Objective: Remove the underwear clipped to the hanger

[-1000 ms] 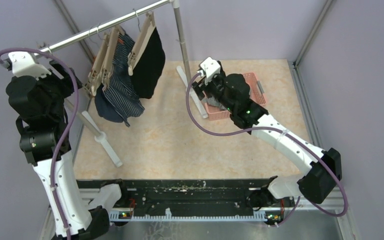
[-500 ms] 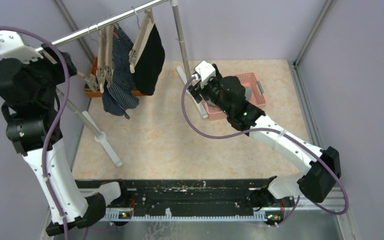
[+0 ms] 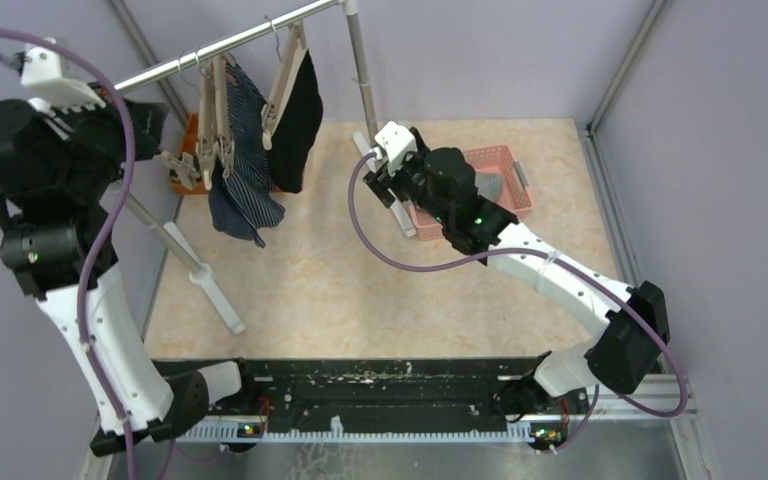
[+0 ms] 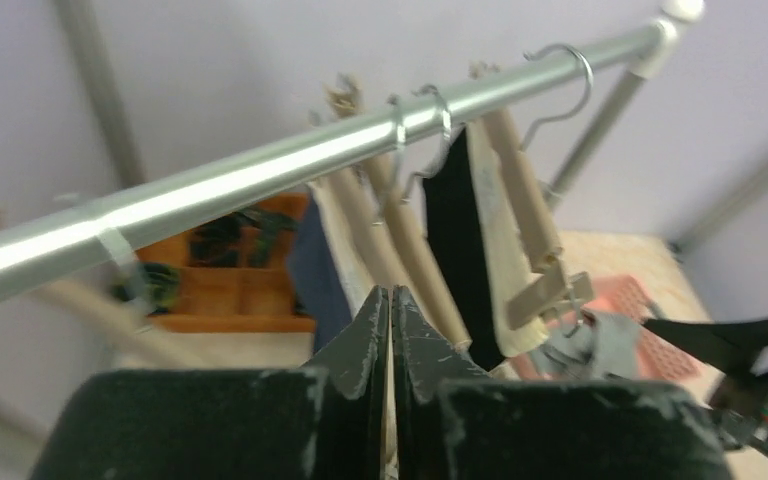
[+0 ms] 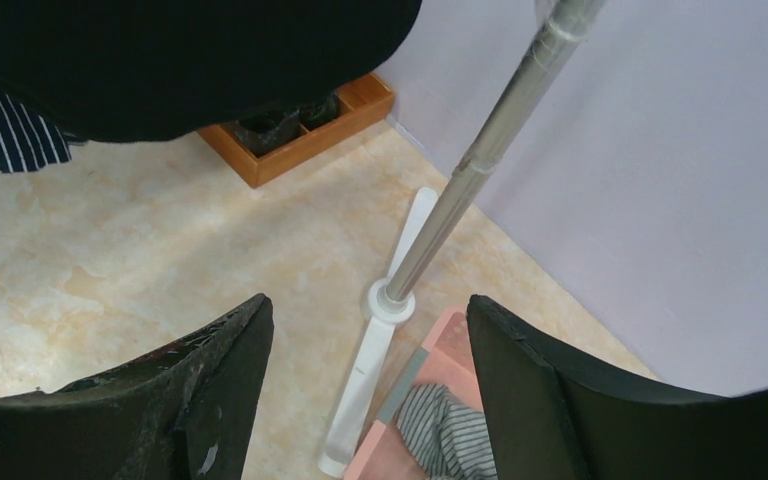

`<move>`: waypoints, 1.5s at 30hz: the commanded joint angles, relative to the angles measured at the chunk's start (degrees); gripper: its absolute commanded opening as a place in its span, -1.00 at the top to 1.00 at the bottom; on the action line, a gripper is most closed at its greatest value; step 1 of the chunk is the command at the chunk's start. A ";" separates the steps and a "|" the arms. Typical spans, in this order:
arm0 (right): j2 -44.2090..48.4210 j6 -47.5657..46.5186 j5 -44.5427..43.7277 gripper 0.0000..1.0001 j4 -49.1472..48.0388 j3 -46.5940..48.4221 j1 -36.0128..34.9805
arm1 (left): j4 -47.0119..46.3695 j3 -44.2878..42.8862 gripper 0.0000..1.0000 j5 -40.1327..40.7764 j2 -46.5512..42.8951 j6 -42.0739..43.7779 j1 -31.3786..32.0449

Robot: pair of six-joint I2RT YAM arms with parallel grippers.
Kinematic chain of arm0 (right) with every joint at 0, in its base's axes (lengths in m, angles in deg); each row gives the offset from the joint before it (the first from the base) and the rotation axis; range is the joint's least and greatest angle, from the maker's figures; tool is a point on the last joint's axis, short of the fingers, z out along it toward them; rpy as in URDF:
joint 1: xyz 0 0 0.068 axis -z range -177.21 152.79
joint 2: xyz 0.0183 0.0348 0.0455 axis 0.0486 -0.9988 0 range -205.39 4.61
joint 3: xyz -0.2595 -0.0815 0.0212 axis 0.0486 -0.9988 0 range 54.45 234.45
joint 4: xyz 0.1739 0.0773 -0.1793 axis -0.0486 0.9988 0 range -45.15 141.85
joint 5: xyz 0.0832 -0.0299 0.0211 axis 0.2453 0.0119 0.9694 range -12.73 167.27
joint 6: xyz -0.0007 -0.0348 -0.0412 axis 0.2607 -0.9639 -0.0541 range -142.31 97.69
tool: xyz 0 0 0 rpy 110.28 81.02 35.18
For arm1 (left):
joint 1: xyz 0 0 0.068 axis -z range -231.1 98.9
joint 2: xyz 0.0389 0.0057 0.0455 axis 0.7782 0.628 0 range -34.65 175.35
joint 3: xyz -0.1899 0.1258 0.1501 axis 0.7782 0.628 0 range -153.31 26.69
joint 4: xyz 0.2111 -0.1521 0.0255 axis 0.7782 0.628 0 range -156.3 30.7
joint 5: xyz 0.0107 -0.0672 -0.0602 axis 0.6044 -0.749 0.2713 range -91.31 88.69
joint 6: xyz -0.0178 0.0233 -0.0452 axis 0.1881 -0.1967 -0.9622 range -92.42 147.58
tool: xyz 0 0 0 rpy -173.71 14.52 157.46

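Note:
Wooden clip hangers (image 3: 212,110) hang on the steel rail (image 3: 230,45). Navy-striped underwear (image 3: 243,175) is clipped to the left ones and black underwear (image 3: 302,115) with a beige waistband (image 4: 495,235) to the right one. My left gripper (image 4: 390,295) is shut just below the rail, its tips in front of the hanger bars (image 4: 415,255); I see nothing clamped between them. My right gripper (image 5: 368,300) is open and empty, low beside the rack's post (image 5: 480,150), just right of the black underwear (image 5: 160,60).
A pink basket (image 3: 508,160) behind the right arm holds grey striped cloth (image 5: 450,430). An orange wooden tray (image 5: 305,135) with dark rolled socks sits by the left wall. The rack's white feet (image 3: 215,290) lie on the floor. Purple walls enclose the area.
My left gripper has closed from open and the arm has risen toward the rail. The hangers have swung right. My right arm has moved left toward the black underwear, still open.

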 commanded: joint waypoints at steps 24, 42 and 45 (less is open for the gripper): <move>-3.34 -1.88 -0.40 -0.43 -3.47 5.36 -3.67 | -6.10 6.80 0.33 -12.32 1.27 -5.21 -0.20; -3.97 -1.79 -0.37 -0.43 -3.09 5.60 -4.41 | -1.87 13.35 0.23 -10.77 1.42 -2.80 -0.20; -4.04 -1.76 -0.30 -0.43 -3.05 5.63 -4.59 | -1.55 14.06 0.23 -9.13 1.17 -1.92 -0.19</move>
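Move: Ahead of the closed left hand, the near end of the paired hangers holding the navy and striped underwear lies about 5 cm forward, 4 cm to its right and 10 cm below. The striped underwear hangs roughly 12 cm ahead, 9 cm right and 20 cm down; the near end of the black underwear's hanger is some 8 cm ahead, 11 cm right and 10 cm down. From the right hand, the paired hangers' end lies about 20 cm left, 3 cm back and 12 cm up. Sinking some 8 cm in all, the left hand first swings forward, right and down towards the hangers' near end, eases briefly back and up, then lowers again around it. Its fingers open to under half, tip down about 15 degrees and turn slightly clockwise. The right hand, fingers still open, shifts about 3 cm left towards the black underwear. ##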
